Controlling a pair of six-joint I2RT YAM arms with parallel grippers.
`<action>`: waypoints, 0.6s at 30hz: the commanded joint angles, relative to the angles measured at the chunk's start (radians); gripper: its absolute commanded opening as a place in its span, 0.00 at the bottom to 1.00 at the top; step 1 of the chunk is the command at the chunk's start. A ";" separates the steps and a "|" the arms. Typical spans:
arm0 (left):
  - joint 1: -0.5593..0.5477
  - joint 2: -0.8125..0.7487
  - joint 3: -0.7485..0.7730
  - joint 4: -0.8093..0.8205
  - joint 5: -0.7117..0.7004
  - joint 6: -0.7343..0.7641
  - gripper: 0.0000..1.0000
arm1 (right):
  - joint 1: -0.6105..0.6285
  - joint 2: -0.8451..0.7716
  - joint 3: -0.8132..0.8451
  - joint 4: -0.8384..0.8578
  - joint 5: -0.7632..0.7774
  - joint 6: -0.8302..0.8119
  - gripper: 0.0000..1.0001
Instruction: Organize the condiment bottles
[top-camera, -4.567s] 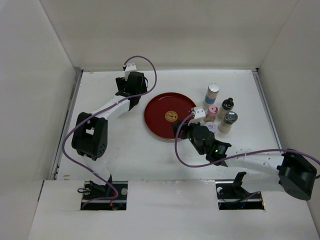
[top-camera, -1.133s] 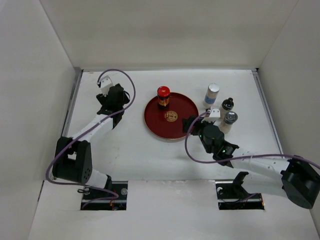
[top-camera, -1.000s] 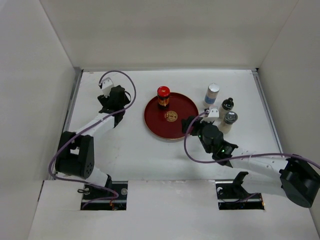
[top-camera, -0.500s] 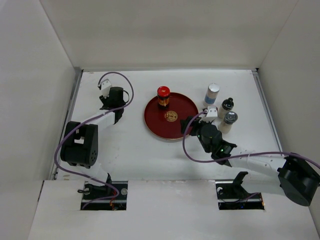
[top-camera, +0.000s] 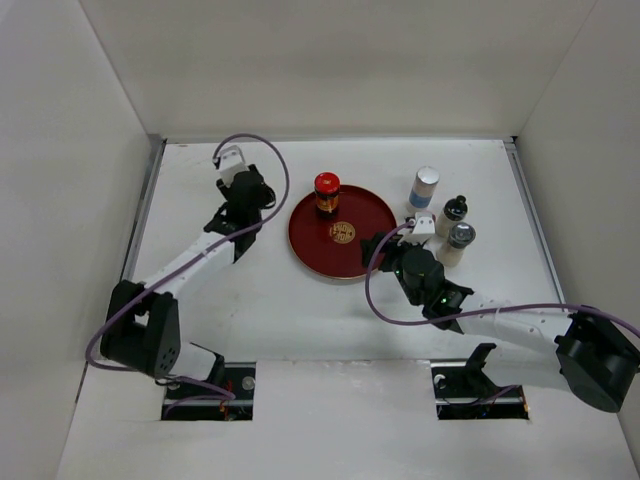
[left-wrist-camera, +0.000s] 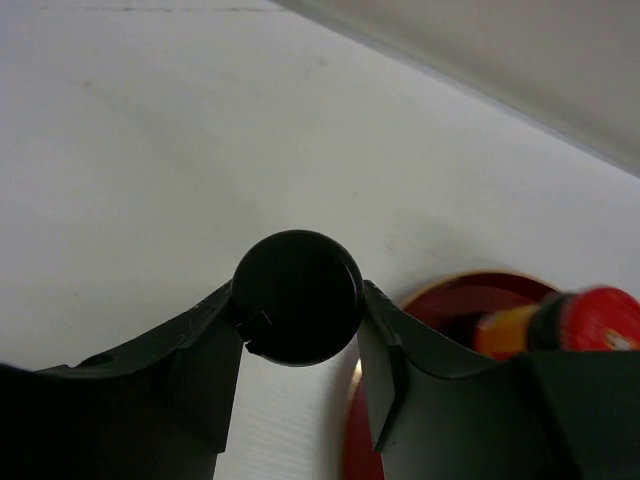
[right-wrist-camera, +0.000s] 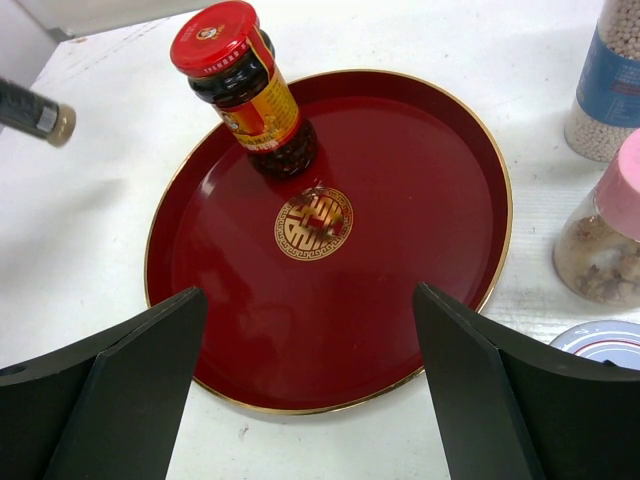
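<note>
My left gripper (top-camera: 257, 192) is shut on a black-capped condiment bottle (left-wrist-camera: 297, 297), held just left of the round dark-red tray (top-camera: 318, 247). The right wrist view catches that bottle (right-wrist-camera: 36, 111) at its left edge, strongly tilted. A red-capped jar (top-camera: 327, 192) stands upright on the tray's far side. My right gripper (right-wrist-camera: 308, 295) hangs open over the tray's near-right rim, nothing between its fingers. To the tray's right stand a white bottle with a blue band (top-camera: 425, 188), a black-capped bottle (top-camera: 455, 209), a grey-capped shaker (top-camera: 461, 238) and a pink-capped jar (right-wrist-camera: 612, 220).
A white lid with a coloured rim (right-wrist-camera: 600, 346) lies by my right finger. White walls close in the table on the left, back and right. My right arm (top-camera: 500, 320) stretches across the near right of the table.
My left gripper closed on the black-capped bottle and moved right with it toward the tray. The right gripper moved a short way and opened wider.
</note>
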 joint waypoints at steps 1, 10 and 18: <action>-0.111 -0.060 0.018 -0.005 0.012 0.021 0.28 | 0.006 -0.006 0.037 0.049 -0.005 0.000 0.90; -0.339 0.080 0.053 0.007 -0.023 0.050 0.28 | -0.003 -0.038 0.017 0.058 0.003 0.009 0.90; -0.381 0.235 0.117 0.015 -0.112 0.133 0.29 | -0.018 -0.062 0.005 0.058 0.010 0.017 0.90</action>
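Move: The left hand still grips the small black-capped bottle; the free spot on the red tray's left part lies about 15 cm to its right, 4 cm back and roughly 15 cm below. The red-lidded jar stands some 18 cm right and 1 cm ahead, the tray's gold emblem about 21 cm right and 5 cm back. From the empty right hand, that spot is about 10 cm ahead, 13 cm left and 13 cm below. Left hand carries the held bottle about 15 cm right over the tray's left side, then sinks 9 cm. ##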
